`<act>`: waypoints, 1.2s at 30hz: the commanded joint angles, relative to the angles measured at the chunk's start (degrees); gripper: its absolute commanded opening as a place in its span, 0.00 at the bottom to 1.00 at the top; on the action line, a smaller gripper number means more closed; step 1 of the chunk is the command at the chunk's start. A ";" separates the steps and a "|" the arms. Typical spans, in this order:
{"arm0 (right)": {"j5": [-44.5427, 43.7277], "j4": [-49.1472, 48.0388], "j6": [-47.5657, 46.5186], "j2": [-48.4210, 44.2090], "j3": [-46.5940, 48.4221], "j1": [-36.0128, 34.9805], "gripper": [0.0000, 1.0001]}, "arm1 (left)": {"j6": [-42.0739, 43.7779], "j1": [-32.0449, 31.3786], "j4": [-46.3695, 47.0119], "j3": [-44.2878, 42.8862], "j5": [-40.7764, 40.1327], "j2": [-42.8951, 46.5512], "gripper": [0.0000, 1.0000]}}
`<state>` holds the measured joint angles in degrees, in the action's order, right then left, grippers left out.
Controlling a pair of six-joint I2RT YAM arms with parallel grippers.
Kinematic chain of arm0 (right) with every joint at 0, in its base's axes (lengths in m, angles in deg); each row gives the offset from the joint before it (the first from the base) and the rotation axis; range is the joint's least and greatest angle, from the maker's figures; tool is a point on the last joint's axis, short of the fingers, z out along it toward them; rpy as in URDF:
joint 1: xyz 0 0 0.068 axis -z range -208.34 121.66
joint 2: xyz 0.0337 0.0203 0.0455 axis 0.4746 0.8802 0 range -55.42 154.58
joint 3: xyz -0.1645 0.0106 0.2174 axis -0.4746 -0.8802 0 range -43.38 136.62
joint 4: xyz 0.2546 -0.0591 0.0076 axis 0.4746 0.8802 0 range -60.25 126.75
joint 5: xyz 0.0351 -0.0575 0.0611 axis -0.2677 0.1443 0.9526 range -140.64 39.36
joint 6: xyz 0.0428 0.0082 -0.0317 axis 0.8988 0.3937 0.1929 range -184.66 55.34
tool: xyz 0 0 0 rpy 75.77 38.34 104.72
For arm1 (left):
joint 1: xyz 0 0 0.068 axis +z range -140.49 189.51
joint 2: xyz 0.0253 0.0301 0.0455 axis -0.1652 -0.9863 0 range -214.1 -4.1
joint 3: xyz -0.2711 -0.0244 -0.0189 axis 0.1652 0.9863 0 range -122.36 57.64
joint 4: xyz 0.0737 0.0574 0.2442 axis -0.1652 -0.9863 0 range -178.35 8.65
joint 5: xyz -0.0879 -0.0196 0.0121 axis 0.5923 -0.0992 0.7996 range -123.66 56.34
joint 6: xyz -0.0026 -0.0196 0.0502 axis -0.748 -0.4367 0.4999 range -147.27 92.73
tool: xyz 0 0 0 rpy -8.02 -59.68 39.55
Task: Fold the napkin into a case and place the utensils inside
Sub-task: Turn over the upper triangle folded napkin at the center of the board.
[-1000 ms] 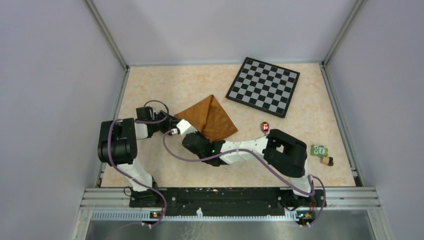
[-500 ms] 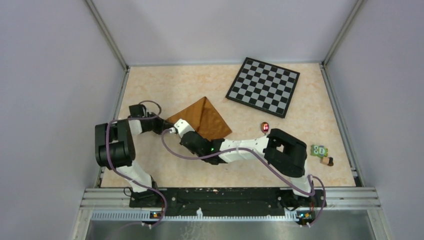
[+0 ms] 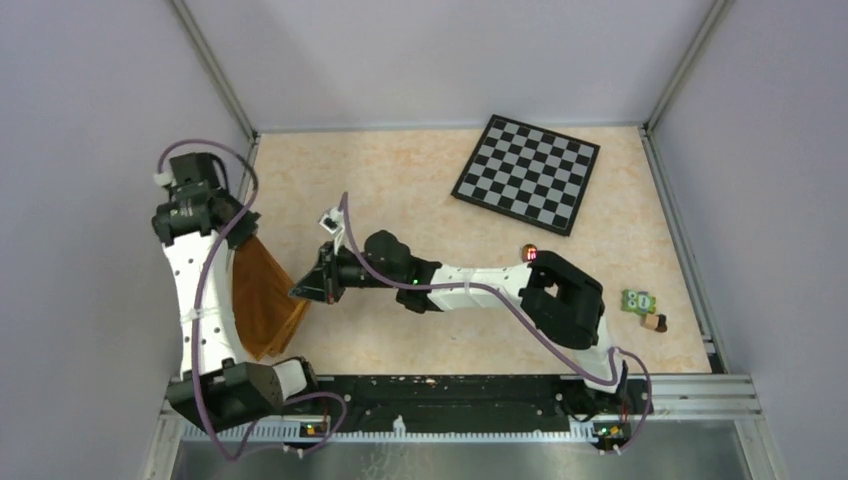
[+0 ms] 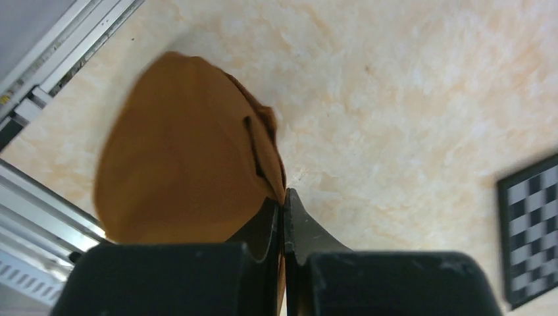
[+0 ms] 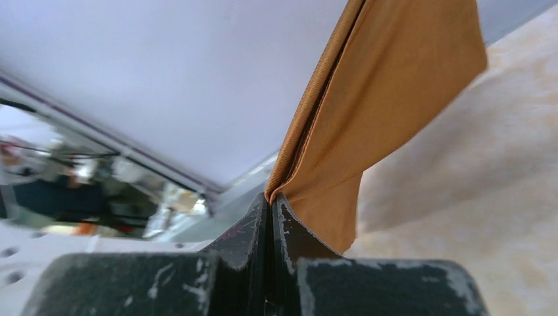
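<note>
The rust-brown napkin [image 3: 265, 300] hangs off the table at the left, stretched between both grippers. High by the left wall, my left gripper [image 3: 240, 234] is shut on its upper edge; the left wrist view shows the cloth [image 4: 184, 151] pinched between the jaws of that gripper [image 4: 284, 197]. Lower down, my right gripper [image 3: 300, 292] is shut on another corner. In the right wrist view the napkin [image 5: 388, 79] rises from the closed tips of the right gripper [image 5: 271, 196]. A reddish spoon bowl [image 3: 529, 253] shows by the right arm; its handle is hidden. The fork and any case are out of view.
The black-and-grey checkered board [image 3: 527, 174] lies at the back right and also shows in the left wrist view [image 4: 533, 230]. A small green toy [image 3: 638, 301] and a brown piece [image 3: 655, 322] sit near the right wall. A metal rail [image 3: 460, 395] runs along the front edge.
The left gripper closed on the napkin, and the left arm swung up and left, lifting the cloth off the table. The right gripper moved left and up with its corner.
</note>
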<state>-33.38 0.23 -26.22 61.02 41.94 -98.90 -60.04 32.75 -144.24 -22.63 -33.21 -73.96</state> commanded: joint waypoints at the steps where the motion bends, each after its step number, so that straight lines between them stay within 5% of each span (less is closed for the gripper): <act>1: 22.02 -17.68 19.90 0.94 -8.92 1.80 0.00 | 0.84 -11.73 11.33 -2.73 -18.68 -9.33 0.00; 12: 21.21 -20.56 18.08 2.69 -26.96 14.88 0.00 | 2.33 -22.95 38.76 2.71 -4.81 -31.51 0.00; 20: 19.20 -9.00 10.14 -0.58 -33.32 22.30 0.00 | 1.37 -31.54 41.30 -3.78 -4.76 -41.04 0.02; 25: 13.74 3.20 3.60 -4.89 -33.81 24.59 0.02 | 2.08 -35.49 39.27 -11.22 -2.12 -48.03 0.28; 29: 3.94 14.59 -2.75 -10.84 -33.72 24.86 0.28 | 6.51 -39.45 35.08 -18.67 -0.75 -50.87 0.60; 32: -1.64 22.72 -9.40 -15.64 -32.82 24.91 0.45 | 9.29 -40.19 30.09 -20.68 3.61 -47.40 0.70; 36: -1.82 25.09 -14.37 -16.38 -31.53 24.87 0.51 | 13.05 -39.75 27.42 -13.48 3.56 -36.80 0.76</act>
<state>-31.63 18.83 -32.43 46.62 8.56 -73.96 -51.95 -7.59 -112.99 -40.31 -30.85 -122.27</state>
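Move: Both hands pinch neighbouring corners of the folded napkin, hanging clear of the table. For the left hand, the bare table where its corner is to go lies about 15 cm ahead, 20 cm right and 21 cm below. The right hand's landing spot is about 11 cm ahead, 20 cm right and 21 cm below. From the right hand, the spoon bowl is some 19 cm ahead and 41 right, the checkered board 35 ahead and 40 right. Still pinching the napkin's corners, both hands swing it right and forward while sinking some 20 cm, then draw it on low over the table. The left opens first and carries on forward-right, turning clockwise about 50 degrees overall and rising 6 cm clear; the right lets go just after, fingers tipped down some 30 degrees, and lifts slightly beside its corner. ##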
